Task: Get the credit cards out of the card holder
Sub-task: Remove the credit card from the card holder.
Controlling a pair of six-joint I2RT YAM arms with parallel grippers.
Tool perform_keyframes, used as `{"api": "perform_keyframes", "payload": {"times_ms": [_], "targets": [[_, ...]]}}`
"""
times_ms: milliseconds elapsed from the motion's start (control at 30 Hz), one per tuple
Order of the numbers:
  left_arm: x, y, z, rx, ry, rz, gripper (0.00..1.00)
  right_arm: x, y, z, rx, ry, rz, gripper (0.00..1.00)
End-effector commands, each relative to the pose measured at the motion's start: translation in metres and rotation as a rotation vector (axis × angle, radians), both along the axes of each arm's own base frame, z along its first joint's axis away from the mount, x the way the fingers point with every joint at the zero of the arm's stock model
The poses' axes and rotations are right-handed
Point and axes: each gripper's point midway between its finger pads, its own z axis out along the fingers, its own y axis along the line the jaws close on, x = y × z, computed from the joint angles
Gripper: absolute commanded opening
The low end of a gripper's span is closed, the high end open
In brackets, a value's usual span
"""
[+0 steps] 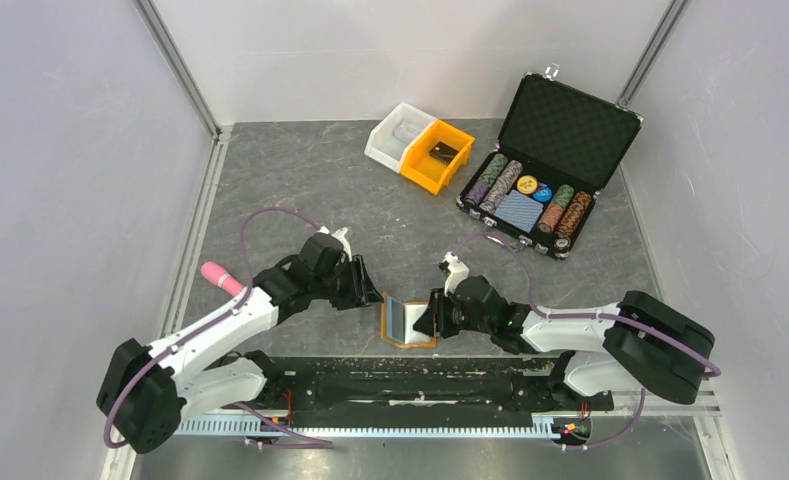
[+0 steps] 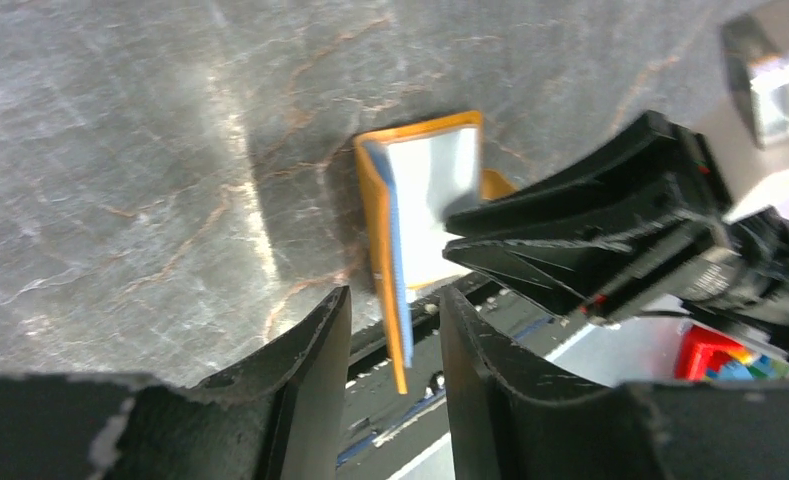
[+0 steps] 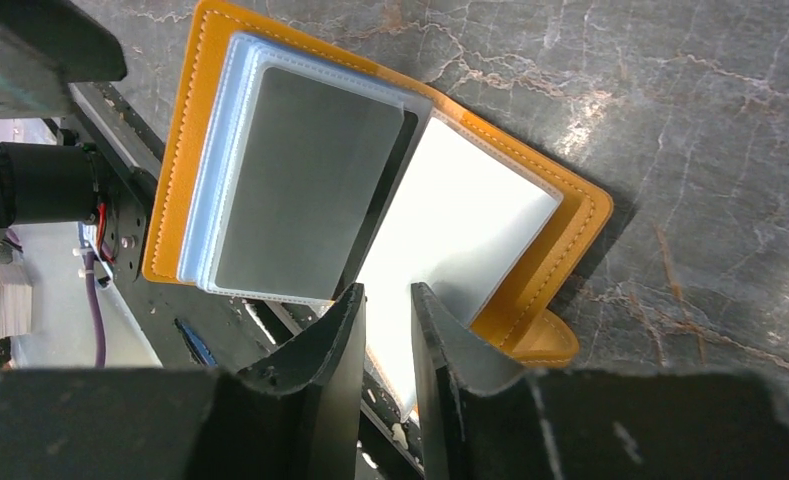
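The card holder [image 1: 408, 323] lies open at the table's near edge, orange-tan outside with light blue sleeves. In the right wrist view its left panel carries a grey credit card [image 3: 300, 180] in a clear sleeve, and the right panel [image 3: 460, 220] looks white. My left gripper [image 2: 395, 300] is open. The holder's raised left flap [image 2: 385, 250] runs edge-on between its fingers without touching them. My right gripper [image 3: 387, 295] hovers over the right panel, with a narrow gap between its fingers and the panel's corner showing in that gap. In the top view, both grippers flank the holder [image 1: 370, 295] [image 1: 432, 318].
An orange bin [image 1: 435, 155] and a white bin [image 1: 398, 132] stand at the back. An open black chip case [image 1: 550, 170] sits at the back right. A pink object [image 1: 222, 278] lies beside the left arm. The black mounting rail [image 1: 410, 380] runs just under the holder.
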Motion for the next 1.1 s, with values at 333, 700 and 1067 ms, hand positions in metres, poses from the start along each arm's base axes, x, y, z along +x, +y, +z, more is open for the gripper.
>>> {"api": "perform_keyframes", "payload": {"times_ms": [333, 700, 1067], "targets": [[-0.011, -0.039, 0.043, -0.248, -0.074, -0.157, 0.39, 0.006, 0.039, 0.037, 0.151, -0.027, 0.064, 0.22], [-0.02, -0.008, -0.043, -0.017, 0.082, -0.07, 0.22, 0.005, 0.029, 0.022, 0.124, -0.014, 0.046, 0.23], [-0.022, 0.003, -0.07, 0.057, 0.102, -0.058, 0.18, 0.006, 0.025, 0.027, 0.188, -0.041, 0.054, 0.27]]}}
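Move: The card holder's left cover, with its blue card sleeve standing tilted up, lies some 4 cm back from the left hand, 2 cm to its right and about 5 cm below; the white right-hand page is about 8 cm to this hand's right, 4 cm back and 7 cm below. From the right hand that cover is some 6 cm left and 1 cm ahead, about 1 cm higher, and the page's middle is about 1 cm ahead, 1 cm left and 1 cm below. Left hand arcs up 4 cm, down 10 onto the raised cover, fingers closing; right shifts left, half back. ##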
